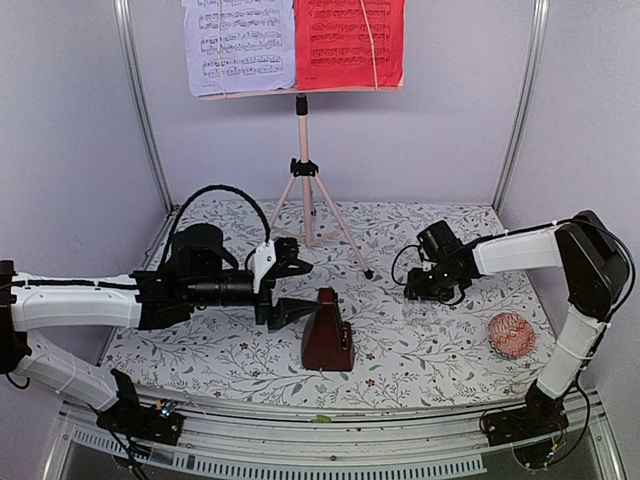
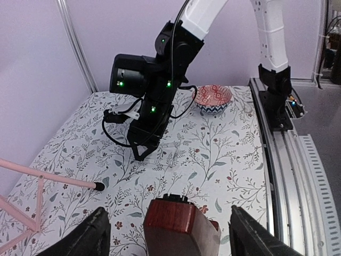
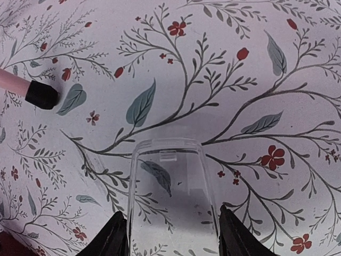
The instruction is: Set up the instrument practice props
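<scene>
The pink tripod music stand [image 1: 303,170] stands at the back, with a lilac sheet [image 1: 238,45] and a red sheet [image 1: 350,40] on its desk. The dark brown pyramid metronome [image 1: 325,340] stands upright mid-table. My left gripper [image 1: 300,305] is open, with its fingers on either side of the metronome's top [image 2: 178,226] and a gap on each side. My right gripper [image 1: 418,290] is low over the cloth to the right of the stand's foot [image 3: 41,95]. It [image 3: 173,218] is shut on a clear plastic cover [image 3: 168,186].
A small red-and-white patterned bowl [image 1: 510,335] lies at the right, near the right arm's base. The stand's legs [image 1: 340,230] spread over the back of the flowered cloth [image 1: 420,350]. Purple walls and metal posts close in the back and sides.
</scene>
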`<state>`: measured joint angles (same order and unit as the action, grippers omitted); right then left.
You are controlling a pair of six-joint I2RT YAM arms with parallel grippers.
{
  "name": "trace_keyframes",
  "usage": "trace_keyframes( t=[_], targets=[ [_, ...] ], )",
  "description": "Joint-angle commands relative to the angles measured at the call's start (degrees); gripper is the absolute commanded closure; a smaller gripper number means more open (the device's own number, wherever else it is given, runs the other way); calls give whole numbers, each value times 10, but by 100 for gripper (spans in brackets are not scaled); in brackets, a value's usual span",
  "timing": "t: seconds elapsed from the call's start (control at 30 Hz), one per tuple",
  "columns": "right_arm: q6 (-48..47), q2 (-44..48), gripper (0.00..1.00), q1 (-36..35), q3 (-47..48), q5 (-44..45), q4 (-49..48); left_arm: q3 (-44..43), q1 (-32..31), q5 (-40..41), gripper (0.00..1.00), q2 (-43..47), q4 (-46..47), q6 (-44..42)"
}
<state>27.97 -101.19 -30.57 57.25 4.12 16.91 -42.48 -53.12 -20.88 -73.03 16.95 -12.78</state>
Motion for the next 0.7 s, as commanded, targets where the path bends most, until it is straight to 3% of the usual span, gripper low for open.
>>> trace_keyframes(
  t=[0.0, 0.1, 0.4, 0.53, 0.67],
  targets=[
    [17, -20, 63, 4, 12, 1, 7, 30, 1, 7, 23, 32, 46, 32],
    [23, -23, 59, 4, 14, 3, 6, 41, 0, 11, 23, 44, 52, 38],
    [23, 15, 20, 4, -7, -15, -19, 47, -1, 7, 21, 50, 48, 48],
    [11, 39, 16, 4, -14, -29, -31, 44, -1, 8, 21, 49, 45, 47],
    [-30, 108, 15, -2, -58, -91, -120, 45, -1, 8, 21, 42, 38, 45]
  ],
)
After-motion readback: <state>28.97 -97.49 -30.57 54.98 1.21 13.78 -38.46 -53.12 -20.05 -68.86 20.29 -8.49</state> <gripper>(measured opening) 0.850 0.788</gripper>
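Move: The clear cover is in the right fingers' grip, its middle about 3 cm back from the hand and 1 cm below. From that hand, the tripod foot lies some 6 cm ahead and 10 cm left, near table height; the metronome stands roughly 21 cm left and 14 cm back, its middle about 8 cm higher. From the left hand, the cover is about 13 cm ahead, 24 cm right and 22 cm down. The right hand settles slightly, opens wide to let go of the clear cover, then lifts about 2 cm. ##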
